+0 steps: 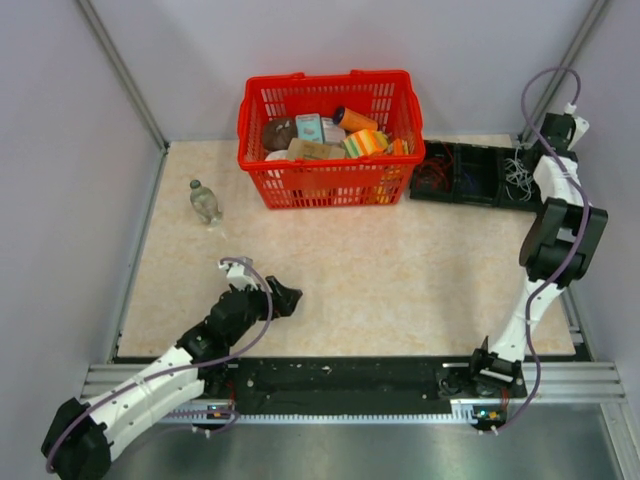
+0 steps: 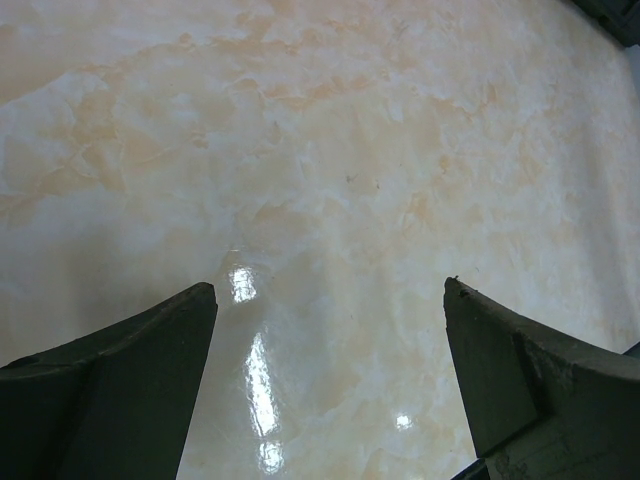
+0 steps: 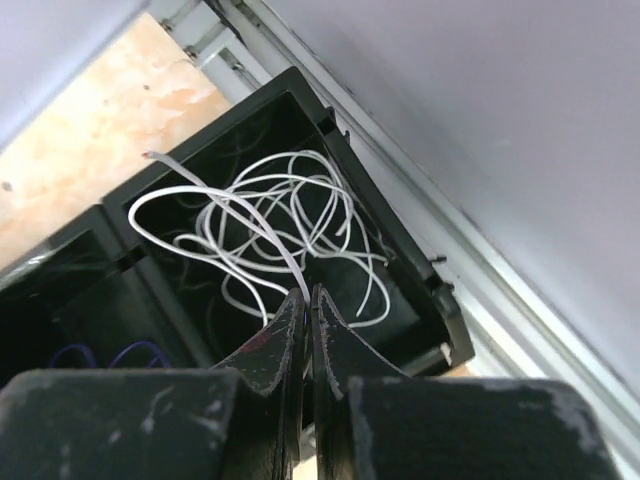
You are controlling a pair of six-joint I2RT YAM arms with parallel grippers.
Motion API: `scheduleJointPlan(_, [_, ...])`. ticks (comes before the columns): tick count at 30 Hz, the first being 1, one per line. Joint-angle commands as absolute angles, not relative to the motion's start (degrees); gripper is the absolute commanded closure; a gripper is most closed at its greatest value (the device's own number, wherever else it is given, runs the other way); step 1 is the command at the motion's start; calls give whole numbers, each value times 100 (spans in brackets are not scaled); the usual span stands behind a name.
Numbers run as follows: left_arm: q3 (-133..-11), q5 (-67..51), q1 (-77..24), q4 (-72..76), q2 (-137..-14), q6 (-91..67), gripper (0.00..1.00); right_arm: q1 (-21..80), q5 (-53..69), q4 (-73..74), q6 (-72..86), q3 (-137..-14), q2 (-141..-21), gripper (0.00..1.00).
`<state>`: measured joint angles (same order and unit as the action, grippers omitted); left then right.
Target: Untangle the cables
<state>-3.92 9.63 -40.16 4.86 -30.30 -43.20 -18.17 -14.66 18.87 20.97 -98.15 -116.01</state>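
The cables show as a loose tangle of thin white wires in the end compartment of a black divided tray at the table's far right. My right gripper hangs just above that compartment, shut on one white cable that arcs up out of the tangle. From above, the white wires lie under the right wrist, and reddish wires fill the tray's left compartment. My left gripper is low over bare tabletop at the near left. Its jaws stand wide open with nothing between them.
A red basket holding several packaged goods stands at the back centre, touching the tray's left end. A small plastic bottle stands upright at the left. A bluish wire lies in the neighbouring tray compartment. Walls and metal rails close in the right side.
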Motion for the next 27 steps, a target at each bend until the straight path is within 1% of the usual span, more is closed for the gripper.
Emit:
scheduleJointPlan(1, [-536,870,-3999,870,-3138,-4210,1,-1855,-1486,1951,1003,-10371,-12084,100])
scheduleJointPlan(8, [-571,853,-3999,949,-3304,-4192,2,-1828,-1906,2118,177,-10906,-12814,100])
scheduleJointPlan(11, [-598,853,-3999,1002,-3410,-4166,2,-1819,-1978,2162,167,-11047,-12990,100])
scheduleJointPlan(15, [-677,826,-3999,1020,-3594,-4157,2,-1767,-1750,2408,211,-11425,-13236,99])
scheduleJointPlan(20, [-686,826,-3999,1028,-3612,-4166,2,-1661,-1767,2496,132,-11487,-13237,84])
scheduleJointPlan(26, [-598,826,-3999,984,-3358,-4166,3,-1661,-2003,2610,351,-11285,-12745,66])
scheduleJointPlan(27, [-580,826,-4008,976,-3305,-4166,2,-1652,-2056,2697,395,-11276,-12622,61])
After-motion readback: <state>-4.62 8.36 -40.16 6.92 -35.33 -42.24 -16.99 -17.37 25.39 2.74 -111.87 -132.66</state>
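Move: The white cable, still pinched in the right fingers, already lies mostly coiled in the tray's right compartment; the coil's middle is about 5 cm ahead of the right hand, roughly level with it sideways and some 13 cm below. The blue cable in the middle compartment is some 12 cm left of the coil, and the red cable about 23 cm left of it, both at the coil's distance out. From the idle left hand, the coil is about 35 cm ahead, 58 cm right and 5 cm lower. The white cable's held part is lowered into the right-hand compartment: the right hand sinks about 8 cm towards the coil, drifting slightly forward and to the right, while the wrist tips its fingers further down by some 20 degrees. With the hand low over the coil, the shut fingers open to about a third and let go of the cable. ##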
